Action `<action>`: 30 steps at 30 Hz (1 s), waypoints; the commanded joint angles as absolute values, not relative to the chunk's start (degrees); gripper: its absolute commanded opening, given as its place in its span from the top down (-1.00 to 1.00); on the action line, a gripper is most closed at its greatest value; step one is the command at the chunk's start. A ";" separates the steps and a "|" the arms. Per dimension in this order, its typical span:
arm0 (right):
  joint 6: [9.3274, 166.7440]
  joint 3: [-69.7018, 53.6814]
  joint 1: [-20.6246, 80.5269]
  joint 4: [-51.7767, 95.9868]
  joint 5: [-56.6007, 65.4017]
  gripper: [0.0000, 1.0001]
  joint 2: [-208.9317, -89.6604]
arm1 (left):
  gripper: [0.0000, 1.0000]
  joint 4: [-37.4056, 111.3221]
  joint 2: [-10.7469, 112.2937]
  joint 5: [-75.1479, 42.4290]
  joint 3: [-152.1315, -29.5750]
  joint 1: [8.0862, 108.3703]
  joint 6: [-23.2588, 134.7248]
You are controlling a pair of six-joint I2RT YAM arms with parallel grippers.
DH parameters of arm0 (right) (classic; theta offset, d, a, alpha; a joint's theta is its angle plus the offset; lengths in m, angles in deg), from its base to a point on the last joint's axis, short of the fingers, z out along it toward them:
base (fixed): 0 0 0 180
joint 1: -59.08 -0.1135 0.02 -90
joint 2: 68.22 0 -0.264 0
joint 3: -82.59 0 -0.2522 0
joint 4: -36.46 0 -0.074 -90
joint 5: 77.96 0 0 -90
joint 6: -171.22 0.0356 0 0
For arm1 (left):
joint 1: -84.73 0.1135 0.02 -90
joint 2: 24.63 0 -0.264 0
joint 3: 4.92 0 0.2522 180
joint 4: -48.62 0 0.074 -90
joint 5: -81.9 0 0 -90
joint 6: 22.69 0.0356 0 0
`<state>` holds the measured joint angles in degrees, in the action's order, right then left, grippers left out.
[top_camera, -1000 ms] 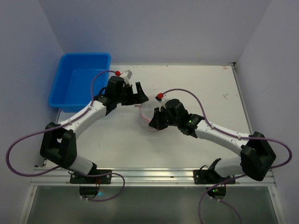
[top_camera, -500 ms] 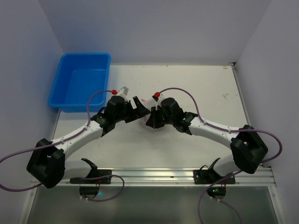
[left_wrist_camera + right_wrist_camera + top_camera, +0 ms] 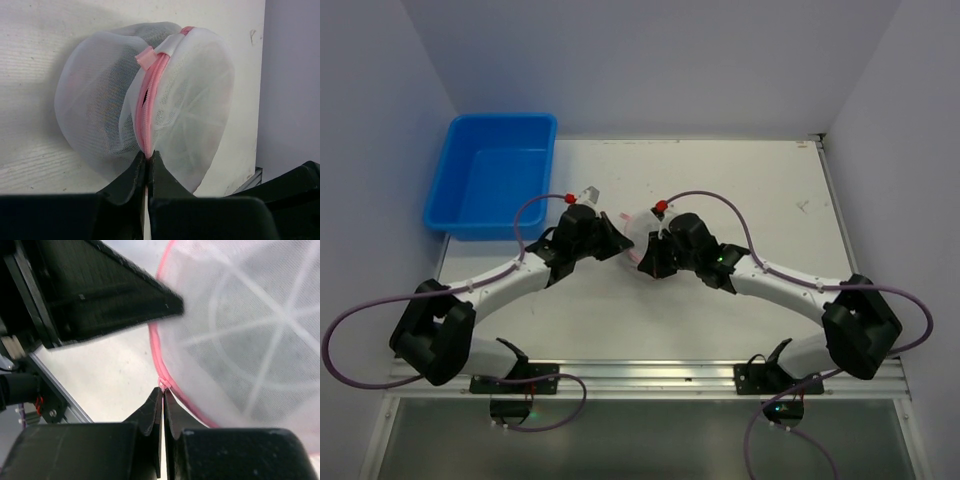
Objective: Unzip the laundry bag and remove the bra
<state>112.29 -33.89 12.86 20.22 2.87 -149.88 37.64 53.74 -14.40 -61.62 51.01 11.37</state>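
Observation:
The laundry bag (image 3: 100, 100), a round white mesh drum with a pink zipper (image 3: 148, 105) round its rim, stands on edge on the white table between both arms (image 3: 632, 232). My left gripper (image 3: 148, 154) is shut on the pink zipper trim at the bag's near edge. My right gripper (image 3: 163, 390) is shut on a small pink loop (image 3: 164, 383) on the trim, a little further along the same side of the bag. In the top view the left gripper (image 3: 616, 246) and the right gripper (image 3: 645, 262) meet at the bag. The bra is hidden; only a dim shape shows through the mesh.
A blue plastic bin (image 3: 505, 121) stands at the table's far left corner, behind the left arm. Purple cables loop off both arms. A metal rail (image 3: 640, 372) runs along the near edge, and walls close in on three sides.
The left arm shifted a little toward the table's near edge, and its open jaws shut on the pink zipper trim. The right gripper stayed shut, holding the bag.

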 commanded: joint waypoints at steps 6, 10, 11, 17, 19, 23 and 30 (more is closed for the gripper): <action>109.53 -42.42 22.41 12.78 4.67 1.00 -139.59 | 1.00 32.42 48.06 -14.25 -60.35 55.81 17.64; 106.89 -42.78 26.65 10.58 3.79 1.00 -136.51 | 1.00 29.50 47.35 -16.52 -60.34 57.13 23.71; 106.45 -42.25 26.56 10.40 2.47 1.00 -136.68 | 1.00 29.58 47.87 -17.84 -60.52 57.22 25.02; 107.85 -39.70 24.28 13.99 -5.34 1.00 -139.31 | 0.92 29.32 57.35 -23.30 -70.16 58.71 33.38; 109.34 -37.17 21.66 15.23 -6.67 1.00 -141.68 | 0.62 27.74 63.04 -24.35 -78.65 59.58 35.40; 112.59 -31.80 17.07 17.60 -9.14 1.00 -146.25 | -0.11 26.59 69.14 -24.44 -89.77 60.82 34.62; 114.89 -26.69 16.10 20.86 -7.65 1.00 -151.44 | -1.00 25.45 61.43 -21.38 -82.69 61.96 28.91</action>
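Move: The left hand already pinches the laundry bag's zipper; the pink tab at the zipper's far end lies about 7 cm ahead of it, 1 cm left and 2 cm lower. The bag's middle is about 2 cm ahead of that hand, 4 cm right and 4 cm below. The right hand already pinches the near zipper end at its fingertips; from it the bag's middle is about 8 cm ahead, 1 cm left and 4 cm below. Right hand pulls zipper end 10 cm right and returns; left opens, freeing the zipper, and rises 10 cm forward. ##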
